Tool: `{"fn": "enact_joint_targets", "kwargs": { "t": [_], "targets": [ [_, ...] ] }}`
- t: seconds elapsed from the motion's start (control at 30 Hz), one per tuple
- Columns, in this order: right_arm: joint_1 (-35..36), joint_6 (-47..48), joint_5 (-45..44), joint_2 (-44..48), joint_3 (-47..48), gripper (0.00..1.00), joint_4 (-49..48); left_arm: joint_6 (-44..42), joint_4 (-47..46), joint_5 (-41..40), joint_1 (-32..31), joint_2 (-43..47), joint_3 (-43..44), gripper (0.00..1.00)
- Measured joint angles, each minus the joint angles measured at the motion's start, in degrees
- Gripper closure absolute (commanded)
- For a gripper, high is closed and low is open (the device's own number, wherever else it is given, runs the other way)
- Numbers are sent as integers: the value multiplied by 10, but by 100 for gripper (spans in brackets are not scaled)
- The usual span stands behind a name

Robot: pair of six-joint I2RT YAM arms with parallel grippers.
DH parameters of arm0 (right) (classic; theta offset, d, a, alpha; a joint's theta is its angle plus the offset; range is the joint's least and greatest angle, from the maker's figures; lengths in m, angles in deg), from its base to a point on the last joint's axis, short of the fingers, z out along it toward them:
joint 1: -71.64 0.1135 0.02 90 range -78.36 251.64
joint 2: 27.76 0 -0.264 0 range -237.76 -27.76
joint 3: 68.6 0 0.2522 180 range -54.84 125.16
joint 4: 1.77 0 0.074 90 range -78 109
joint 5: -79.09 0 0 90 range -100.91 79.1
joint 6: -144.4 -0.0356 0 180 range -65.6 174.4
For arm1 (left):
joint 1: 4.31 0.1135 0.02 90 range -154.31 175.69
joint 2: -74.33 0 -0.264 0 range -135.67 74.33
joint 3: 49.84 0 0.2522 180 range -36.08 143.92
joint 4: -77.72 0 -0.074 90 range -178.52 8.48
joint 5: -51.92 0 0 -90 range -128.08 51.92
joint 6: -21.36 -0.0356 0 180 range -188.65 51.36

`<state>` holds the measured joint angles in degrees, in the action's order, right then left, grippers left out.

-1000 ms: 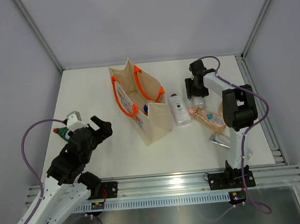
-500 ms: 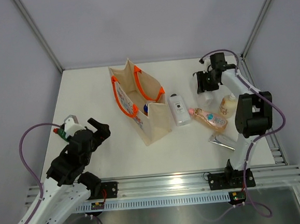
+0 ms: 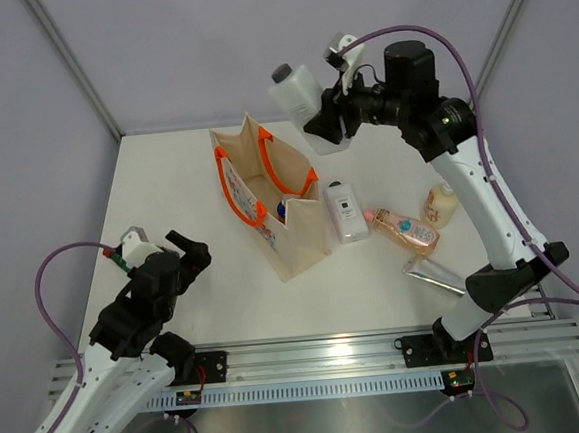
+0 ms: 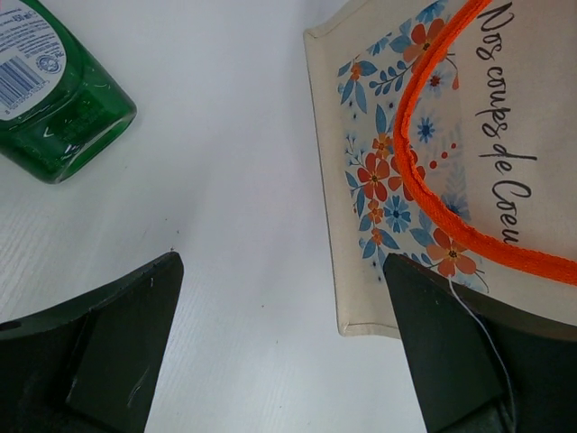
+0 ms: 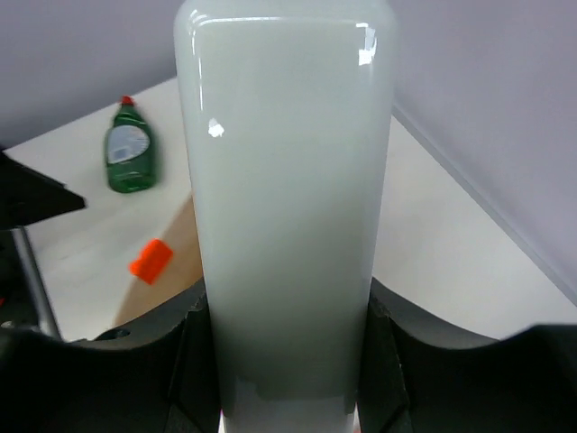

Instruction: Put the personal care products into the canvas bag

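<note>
The canvas bag (image 3: 301, 231) stands open at mid-table, orange handles (image 3: 243, 195) up. My right gripper (image 3: 327, 123) is shut on a white cylinder (image 3: 295, 96), held high above the bag's far end. In the right wrist view the cylinder (image 5: 288, 207) fills the gap between the fingers (image 5: 406, 361). Right of the bag lie a white flat bottle (image 3: 345, 212), a pink bottle (image 3: 403, 228), a beige bottle (image 3: 439, 205) and a silver tube (image 3: 435, 275). A blue-capped item (image 3: 281, 212) shows inside the bag. My left gripper (image 3: 187, 253) stands open beside a green bottle (image 3: 122, 252), left of the bag.
The left wrist view shows the green bottle (image 4: 54, 90) lying on the white table and the bag's flower-printed side (image 4: 433, 180) close to the right finger (image 4: 460, 352). Grey walls and metal posts enclose the table; a rail (image 3: 320, 354) runs along the near edge.
My right arm has shut on the white cylinder at the table's right side, lifted it and swung it up and left above the bag. The left arm has barely moved.
</note>
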<state>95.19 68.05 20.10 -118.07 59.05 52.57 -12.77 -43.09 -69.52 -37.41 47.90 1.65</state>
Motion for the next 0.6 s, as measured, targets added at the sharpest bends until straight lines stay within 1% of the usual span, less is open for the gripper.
{"fn": "enact_joint_targets", "kwargs": {
  "t": [0.13, 0.27, 0.4, 0.6],
  "targets": [
    [77, -25, -2, -56, 50, 100, -4, 25, 27, -10, 0, 1, 0, 1],
    [116, -63, -41, -138, 56, 100, -19, 44, 56, -20, 0, 3, 1, 1],
    [126, -86, -90, -193, 13, 100, -23, 55, 79, -31, 0, 18, 2, 1],
    [134, -91, -129, -194, -80, 100, -24, 62, 95, -47, 0, 33, 2, 1]
  ]
}}
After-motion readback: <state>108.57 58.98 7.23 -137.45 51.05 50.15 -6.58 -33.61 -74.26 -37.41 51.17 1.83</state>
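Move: The canvas bag, where the held white bottle is bound, has its middle about 9 cm left of the right hand, level fore and aft and some 28 cm below; its mouth is nearer. The labelled white bottle lies 9 cm right, 1 cm ahead and 39 cm below, the pink bottle 21 cm right, 4 cm back and 40 cm below. From the empty left hand, the green bottle lies about 9 cm ahead, 10 cm left and 15 cm below, the bag 15 cm ahead, 21 cm right and 4 cm below. The white bottle, still pinched in the right hand, is swung some 11 cm left over the bag, then lowered about 20 cm into its mouth, the right fingers tipping roughly 30 degrees further down and keeping their hold. Meanwhile the open left hand eases a few centimetres left, back and slightly down, away from the bag. ##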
